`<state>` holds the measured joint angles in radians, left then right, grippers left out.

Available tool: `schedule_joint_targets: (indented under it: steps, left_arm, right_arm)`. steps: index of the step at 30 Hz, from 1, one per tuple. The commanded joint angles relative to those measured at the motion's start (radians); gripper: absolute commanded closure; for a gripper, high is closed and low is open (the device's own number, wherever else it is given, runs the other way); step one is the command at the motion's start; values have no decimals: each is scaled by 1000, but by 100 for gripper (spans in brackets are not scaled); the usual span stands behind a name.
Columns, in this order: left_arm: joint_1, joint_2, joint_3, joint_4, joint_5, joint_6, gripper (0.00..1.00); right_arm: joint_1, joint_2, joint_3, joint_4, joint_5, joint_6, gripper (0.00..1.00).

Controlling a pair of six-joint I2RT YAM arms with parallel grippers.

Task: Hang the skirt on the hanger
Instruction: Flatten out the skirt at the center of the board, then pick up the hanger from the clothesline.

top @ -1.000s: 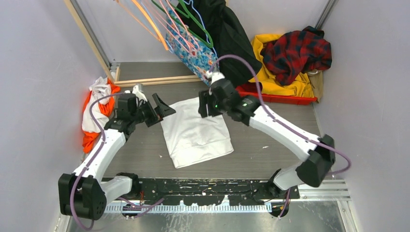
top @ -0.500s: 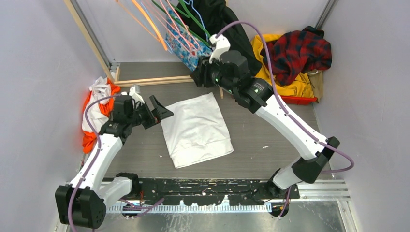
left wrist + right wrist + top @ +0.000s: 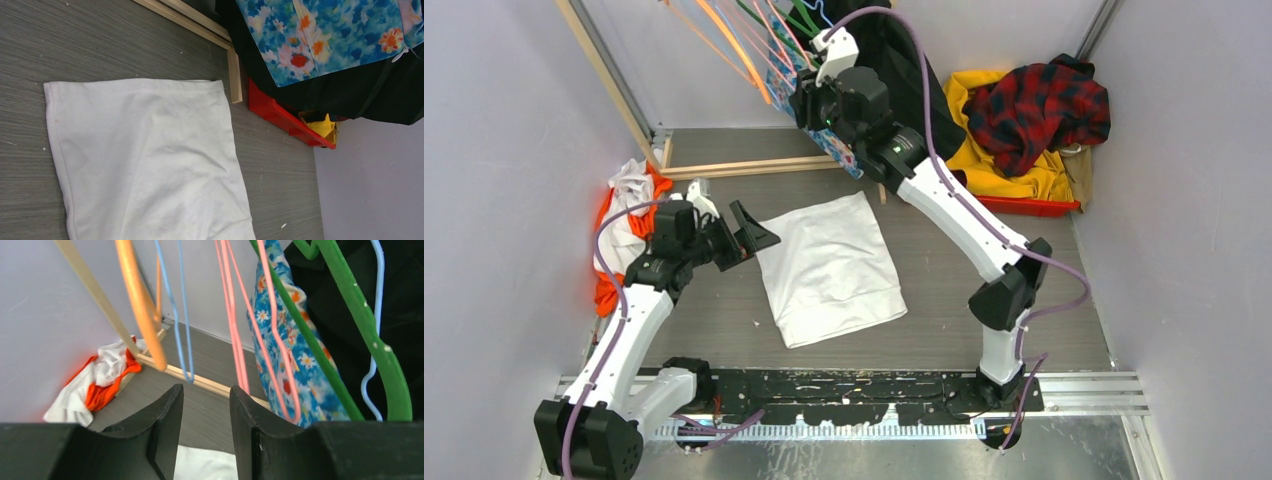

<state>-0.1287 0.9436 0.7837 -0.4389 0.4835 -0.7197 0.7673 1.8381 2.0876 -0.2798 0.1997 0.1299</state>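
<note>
The skirt, blue with red, orange and white flowers, hangs at the back among the hangers. In the right wrist view the skirt hangs behind a pink hanger and a green hanger; which one carries it I cannot tell. My right gripper is raised beside them. Its fingers stand apart with nothing between them. My left gripper is open and low at the left edge of the white garment. The left wrist view shows the skirt but not its own fingers.
A black coat hangs behind the skirt. A red tray at the back right holds a yellow garment and a plaid shirt. An orange and white cloth pile lies left, by a wooden frame.
My right arm has risen higher above the table and swung back and up to the hangers, its jaws narrowing on the way. The left arm has barely shifted.
</note>
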Motion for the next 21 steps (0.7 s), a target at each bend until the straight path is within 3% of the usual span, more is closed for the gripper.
schedule_joint_targets:
  steps: [1, 21]
  left_arm:
    - [4, -18, 43, 4, 18, 26, 7]
    - [4, 25, 20, 67, 36, 8, 10]
  right_arm:
    - [-32, 57, 143, 14, 24, -50, 55]
    - [-94, 120, 219, -10, -57, -38, 53]
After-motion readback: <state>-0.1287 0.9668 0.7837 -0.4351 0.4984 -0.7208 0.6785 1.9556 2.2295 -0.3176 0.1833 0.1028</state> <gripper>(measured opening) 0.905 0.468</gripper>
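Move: In among the hangers, the near end of a pink hanger lies about 7 cm ahead of the right hand, 1 cm to its left and some 3 cm lower. The blue hanger's end is roughly 6 cm ahead and 5 cm left, the orange one's 4 cm ahead and 7 cm left, and the green one's 1 cm ahead and 10 cm right, all near hand height. From the left hand the pink end is about 24 cm ahead, 7 cm right and 21 cm up. Reaching forward some 5 cm towards the pink hanger, the right hand slows as it goes and eases about 2 cm to its right, bringing the hanger's lower part into line with the gap between its fingers. The fingers stay half open, pointing forward-left with a turn of about 5 degrees clockwise; they come close to the pink hanger, but contact can't be seen. ##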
